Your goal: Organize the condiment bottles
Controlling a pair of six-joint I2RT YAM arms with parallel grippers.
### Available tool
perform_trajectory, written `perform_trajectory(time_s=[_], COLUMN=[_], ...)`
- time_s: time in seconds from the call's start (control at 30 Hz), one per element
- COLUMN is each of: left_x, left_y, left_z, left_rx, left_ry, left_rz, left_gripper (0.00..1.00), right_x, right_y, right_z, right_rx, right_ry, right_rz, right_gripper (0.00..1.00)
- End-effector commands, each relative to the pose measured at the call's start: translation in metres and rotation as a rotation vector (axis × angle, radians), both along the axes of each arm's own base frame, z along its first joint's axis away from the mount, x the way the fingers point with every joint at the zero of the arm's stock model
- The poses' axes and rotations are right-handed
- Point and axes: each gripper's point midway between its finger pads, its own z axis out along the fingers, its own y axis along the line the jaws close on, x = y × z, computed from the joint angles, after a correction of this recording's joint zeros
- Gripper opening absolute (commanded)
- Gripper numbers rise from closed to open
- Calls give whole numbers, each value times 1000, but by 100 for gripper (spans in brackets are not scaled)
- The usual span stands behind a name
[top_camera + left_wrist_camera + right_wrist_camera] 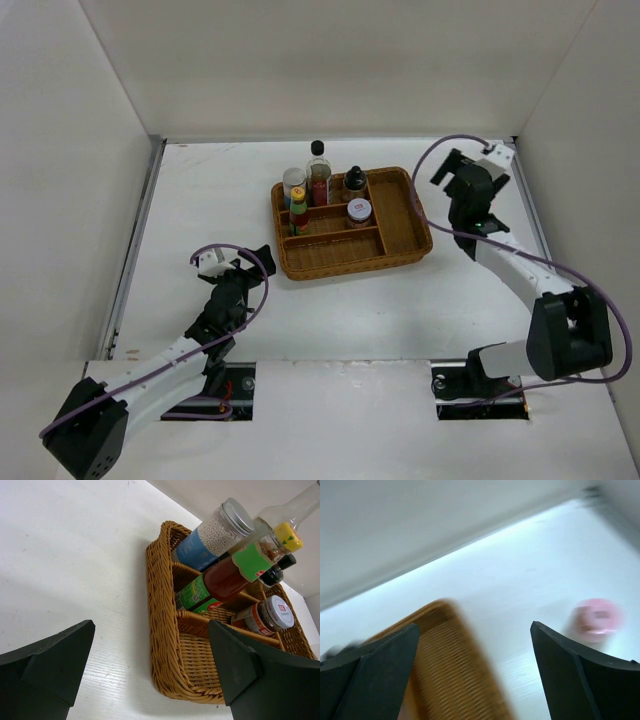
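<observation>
Five condiment bottles stand in the left compartments of a brown wicker tray (400,215): a white-lidded jar (293,180), a tall black-capped bottle (318,170), a dark-capped shaker (354,182), a yellow-capped red sauce bottle (298,210) and a second white-lidded jar (359,212). A pink-capped bottle (597,617) shows blurred on the table in the right wrist view, beside the tray (450,675). My right gripper (452,180) is open and empty, raised right of the tray. My left gripper (252,262) is open and empty, low at the tray's front left corner (167,645).
White walls enclose the table on three sides. The tray's long right compartment and front compartment hold nothing. The left wrist view shows the bottles (225,575) close together over the tray's rim.
</observation>
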Motion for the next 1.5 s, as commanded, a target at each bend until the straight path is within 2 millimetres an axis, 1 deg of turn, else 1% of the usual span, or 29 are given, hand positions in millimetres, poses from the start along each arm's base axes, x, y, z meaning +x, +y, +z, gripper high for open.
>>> perform_trajectory(time_s=[0.0, 0.03, 0.07, 0.13, 0.2, 0.27, 0.37, 0.43, 0.47, 0.5, 0.6, 0.63, 0.67, 0.7, 0.73, 0.77, 0.8, 0.87, 0.97, 1.0, 1.03, 1.1, 1.13, 1.17, 1.27, 1.37, 1.4, 1.47], left_x=[-3, -3, -2, -2, -3, -3, -3, -3, -2, -2, -2, -2, -2, -2, -2, -2, -2, -2, -2, -2, -2, -2, -2, -1, -1, -2, -2, -1], left_y=[1, 0, -1, -1, 0, 0, 1, 2, 1, 0, -1, 0, 1, 1, 0, 0, 0, 2, 0, 0, 0, 2, 2, 2, 1, 5, 6, 5], left_z=[-9, -10, -10, -9, -8, -8, -8, -8, -9, -10, -10, -9, -9, -10, -10, -10, -9, -8, -10, -10, -9, -9, -10, -11, -9, -8, -9, -9], left_rx=[-5, -2, 0, -4, -7, -6, -9, -8, -4, 0, -1, -3, -3, -2, -2, -2, -4, -7, 1, 1, -1, -5, -3, 2, 4, -3, -3, 0], left_ry=[1, 6, 9, 4, 0, 2, -2, -2, 4, 10, 9, 5, 5, 6, 8, 8, 6, 0, 9, 11, 7, 3, 5, 10, 10, -1, 0, 4], left_rz=[-6, -11, -14, -17, -12, -14, -12, -6, -8, -12, -14, -12, -8, -9, -12, -14, -12, -8, -11, -14, -12, -5, -3, -3, -8, 6, 9, 3], left_gripper=[100, 100, 100, 100, 100, 100, 100, 100, 100, 100, 100, 100, 100, 100, 100, 100, 100, 100, 100, 100, 100, 100, 100, 100, 100, 100, 100, 100], right_x=[-8, -7, -2, 9, 17, 24, 37, 40, 40, 40, 37, 33, 27, 23, 20, 18, 15, 5, -11, -15, -19, -24, -25, -25, -16, -14, -13, -10], right_y=[-76, -93, -105, -117, -125, -128, -128, -129, -129, -130, -129, -130, -130, -127, -119, -108, -92, -52, 15, 43, 67, 116, 140, 159, 208, 248, 255, 274], right_z=[-20, -26, -32, -49, -65, -77, -89, -94, -96, -97, -100, -97, -91, -82, -71, -58, -43, -10, 37, 50, 61, 73, 77, 76, 67, 49, 43, 23], right_rx=[-52, -61, -67, -73, -74, -66, -47, -41, -36, -32, -35, -34, -39, -44, -48, -50, -47, -44, -28, -22, -19, -7, -7, -4, -8, -21, -27, -44], right_ry=[81, 106, 134, 193, 244, 274, 291, 298, 300, 299, 304, 295, 278, 254, 222, 187, 151, 73, -44, -79, -107, -137, -141, -138, -122, -88, -78, -41], right_rz=[-259, -304, -326, -333, -337, -326, -292, -287, -284, -284, -289, -297, -312, -318, -311, -292, -254, -163, 9, 80, 146, 272, 329, 369, 465, 532, 543, 577], right_gripper=[100, 100, 100, 100, 100, 100, 99, 92, 86, 76, 58, 52, 48, 46, 45, 45, 43, 42, 42, 43, 44, 45, 46, 46, 46, 46, 46, 46])
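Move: The pink-capped bottle stands about 13 cm to the right of the open right hand, 2 cm farther out and some 14 cm below. The basket's empty right compartment lies 9 cm to this hand's left and 1 cm back, about 20 cm down; the lidded jar stands level with the hand, some 20 cm left and 14 cm below. From the left hand the pink-capped bottle is about 60 cm right, 18 cm ahead and 5 cm lower. Right hand dips some 13 cm rightward, pinches the pink-capped bottle, lifts and carries it left over the basket. ##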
